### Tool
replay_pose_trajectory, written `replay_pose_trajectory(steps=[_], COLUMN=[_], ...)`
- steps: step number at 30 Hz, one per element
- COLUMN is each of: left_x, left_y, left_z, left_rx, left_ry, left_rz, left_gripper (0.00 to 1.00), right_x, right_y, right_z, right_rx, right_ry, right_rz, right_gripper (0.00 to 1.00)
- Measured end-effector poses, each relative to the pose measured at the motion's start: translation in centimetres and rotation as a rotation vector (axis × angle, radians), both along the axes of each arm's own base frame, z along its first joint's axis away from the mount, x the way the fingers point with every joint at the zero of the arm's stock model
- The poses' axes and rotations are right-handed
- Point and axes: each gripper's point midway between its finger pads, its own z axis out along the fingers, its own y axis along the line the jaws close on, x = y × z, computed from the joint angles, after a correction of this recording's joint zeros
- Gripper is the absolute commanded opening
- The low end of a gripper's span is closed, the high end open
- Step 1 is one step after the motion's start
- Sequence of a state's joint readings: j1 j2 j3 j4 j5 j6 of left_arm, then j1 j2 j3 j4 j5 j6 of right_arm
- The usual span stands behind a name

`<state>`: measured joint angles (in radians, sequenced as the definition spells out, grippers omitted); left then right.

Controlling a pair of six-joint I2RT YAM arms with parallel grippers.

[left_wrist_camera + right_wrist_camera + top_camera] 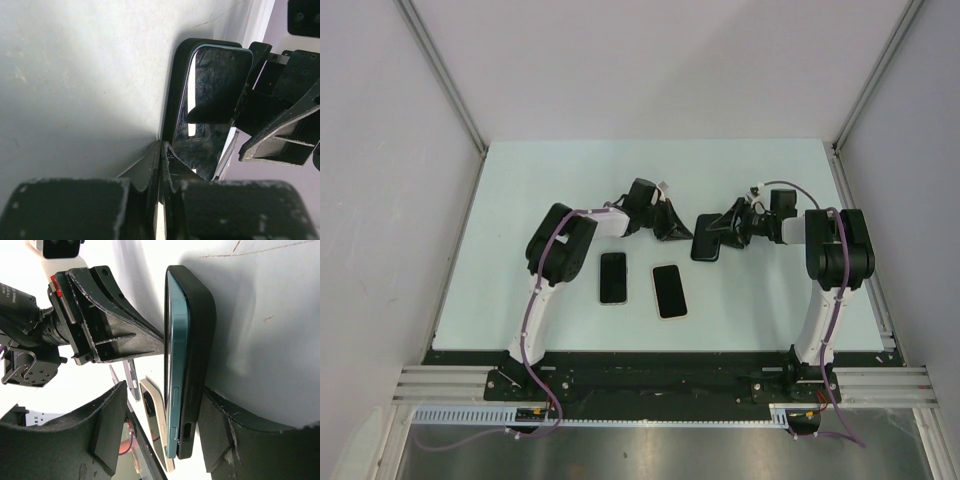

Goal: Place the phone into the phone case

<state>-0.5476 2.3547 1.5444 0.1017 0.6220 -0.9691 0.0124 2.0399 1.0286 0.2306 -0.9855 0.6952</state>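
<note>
A teal-edged phone (175,355) with a dark screen (215,95) lies in the black phone case (197,340), its near end standing slightly out of the case. In the top view the pair sits mid-table (705,243) between the two grippers. My left gripper (161,146) is shut, and its tips press against the phone's long edge by the case wall (175,85). My right gripper (165,402) is open around the near end. One finger (225,435) touches the case's back, while the other finger (107,430) stands apart from the screen.
Two more phones lie flat nearer the arm bases, a dark one (613,277) and one in a beige case (669,290). The right wrist view shows the beige one (155,425) just beyond the held pair. Walls (390,200) bound the table at left and right.
</note>
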Motion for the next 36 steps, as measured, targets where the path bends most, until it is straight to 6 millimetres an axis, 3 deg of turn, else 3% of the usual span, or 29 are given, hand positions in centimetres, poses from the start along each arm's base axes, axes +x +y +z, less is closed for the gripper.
replay_pose_trajectory(steps=[5,10,11,17,24,30,36], left_x=[-0.1,-0.2,-0.2,-0.3,-0.8,-2.2,-4.1], left_y=[-0.2,-0.2,-0.3,0.3,3.0,4.9,4.5], left_z=[0.0,0.0,0.0,0.5,2.4,6.1,8.4], left_rx=[0.001,0.002,0.003,0.021,0.053,-0.032,-0.13], left_ry=[-0.003,-0.004,-0.003,-0.019,-0.044,-0.107,-0.162], left_rz=[-0.001,-0.004,-0.004,-0.014,-0.021,-0.063,-0.147], left_gripper=[0.09,0.13,0.14,0.33,0.53,0.56,0.56], right_x=[-0.1,-0.2,-0.1,-0.1,-0.2,-0.9,-3.4], right_y=[-0.4,-1.4,-1.6,-2.0,-1.8,-0.2,3.7], right_z=[-0.4,-1.0,-1.1,-1.2,-0.9,2.0,6.4], right_rx=[-0.015,-0.035,-0.04,-0.045,-0.041,-0.026,0.012], right_ry=[0.007,0.024,0.027,0.024,0.023,-0.024,-0.099], right_rz=[-0.004,-0.023,-0.03,-0.033,-0.029,0.017,0.144], right_gripper=[0.5,0.37,0.3,0.15,0.12,0.13,0.14])
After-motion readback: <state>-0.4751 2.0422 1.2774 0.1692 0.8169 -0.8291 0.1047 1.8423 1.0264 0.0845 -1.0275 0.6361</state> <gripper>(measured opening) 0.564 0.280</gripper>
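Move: The phone with its case lies right between the hands: its middle about 4 cm right of the left hand's shut fingertips, level fore and aft and in height, and about 2 cm left, 1 cm back and 2 cm below the right hand. From the right hand, the gold-rimmed phone is some 16 cm back, 12 cm left and 5 cm down; the black phone some 13 cm back, 28 cm left and equally low. The right hand pinches the phone's right edge, lifts 8 cm, leftward and back; the left rises likewise, opening. ##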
